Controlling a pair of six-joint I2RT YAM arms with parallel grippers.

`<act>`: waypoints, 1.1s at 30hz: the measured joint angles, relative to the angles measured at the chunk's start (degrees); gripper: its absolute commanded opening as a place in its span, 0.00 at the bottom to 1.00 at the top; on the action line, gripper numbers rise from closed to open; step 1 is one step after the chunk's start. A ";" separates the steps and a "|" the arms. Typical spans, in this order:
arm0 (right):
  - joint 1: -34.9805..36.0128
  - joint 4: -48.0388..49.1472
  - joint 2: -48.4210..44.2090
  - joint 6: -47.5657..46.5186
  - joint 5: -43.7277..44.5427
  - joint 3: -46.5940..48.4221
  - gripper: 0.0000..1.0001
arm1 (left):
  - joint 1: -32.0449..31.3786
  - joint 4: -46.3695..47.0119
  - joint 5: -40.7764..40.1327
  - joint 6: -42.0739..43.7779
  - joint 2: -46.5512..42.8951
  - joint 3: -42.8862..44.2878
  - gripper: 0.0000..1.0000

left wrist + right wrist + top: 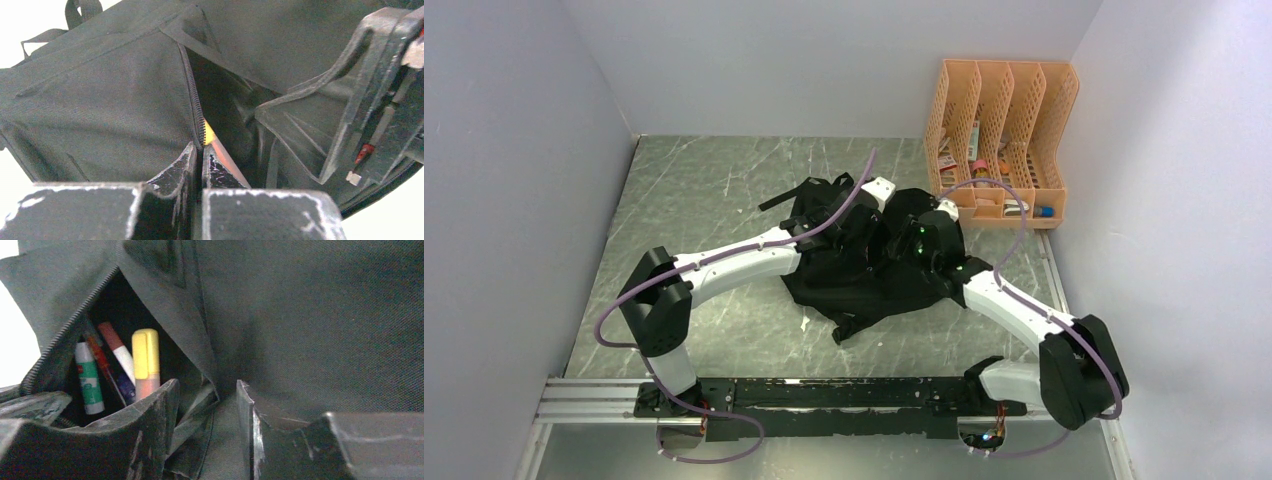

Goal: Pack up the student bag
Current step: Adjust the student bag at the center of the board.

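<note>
The student bag (844, 285), a soft black backpack, lies in the middle of the table with both arms over it. My left gripper (200, 150) is shut on the bag's zip edge (198, 112) beside an open pocket; from above it (886, 205) sits on the bag's top. My right gripper (207, 390) is open, its fingers apart over a fold of black fabric, right beside the pocket mouth. Inside the pocket stand a yellow highlighter (145, 360), a green-and-white stick (89, 380) and a red-and-white marker (116, 347). In the left wrist view the right gripper (360, 100) is close by.
An orange slotted file organiser (1004, 130) stands at the back right, with small items in its base. White walls close in the table on the left, back and right. Purple cables loop over both arms. A loose bag strap (849, 330) trails toward the front.
</note>
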 measured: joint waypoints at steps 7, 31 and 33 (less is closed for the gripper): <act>0.00 1.25 1.99 -0.39 -0.87 -0.31 0.33 | 0.07 0.00 0.44 0.00 0.00 0.00 0.05; 0.07 9.33 -7.50 -1.40 -3.26 -6.10 0.00 | 0.15 1.55 6.73 -2.12 0.00 -0.39 0.52; 0.07 9.79 -7.56 -1.51 -3.52 -6.27 0.00 | 0.33 1.84 8.26 -2.58 0.00 -0.39 0.55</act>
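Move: The loose right edge of the student bag's open pocket lies almost between the right fingers, roughly 2 cm below and level with them otherwise. From that hand, the yellow highlighter inside is about 3 cm ahead, 4 cm left and 4 cm down; the green glue stick is some 3 cm ahead, 7 cm left and 5 cm down. From the left hand, still pinching the zipped edge, the right edge is about 2 cm ahead, 6 cm right and 2 cm lower. Right hand dips, pinches the pocket's right edge, lifts about 4 cm; left fingers release the zipped edge, drifting back-right. ##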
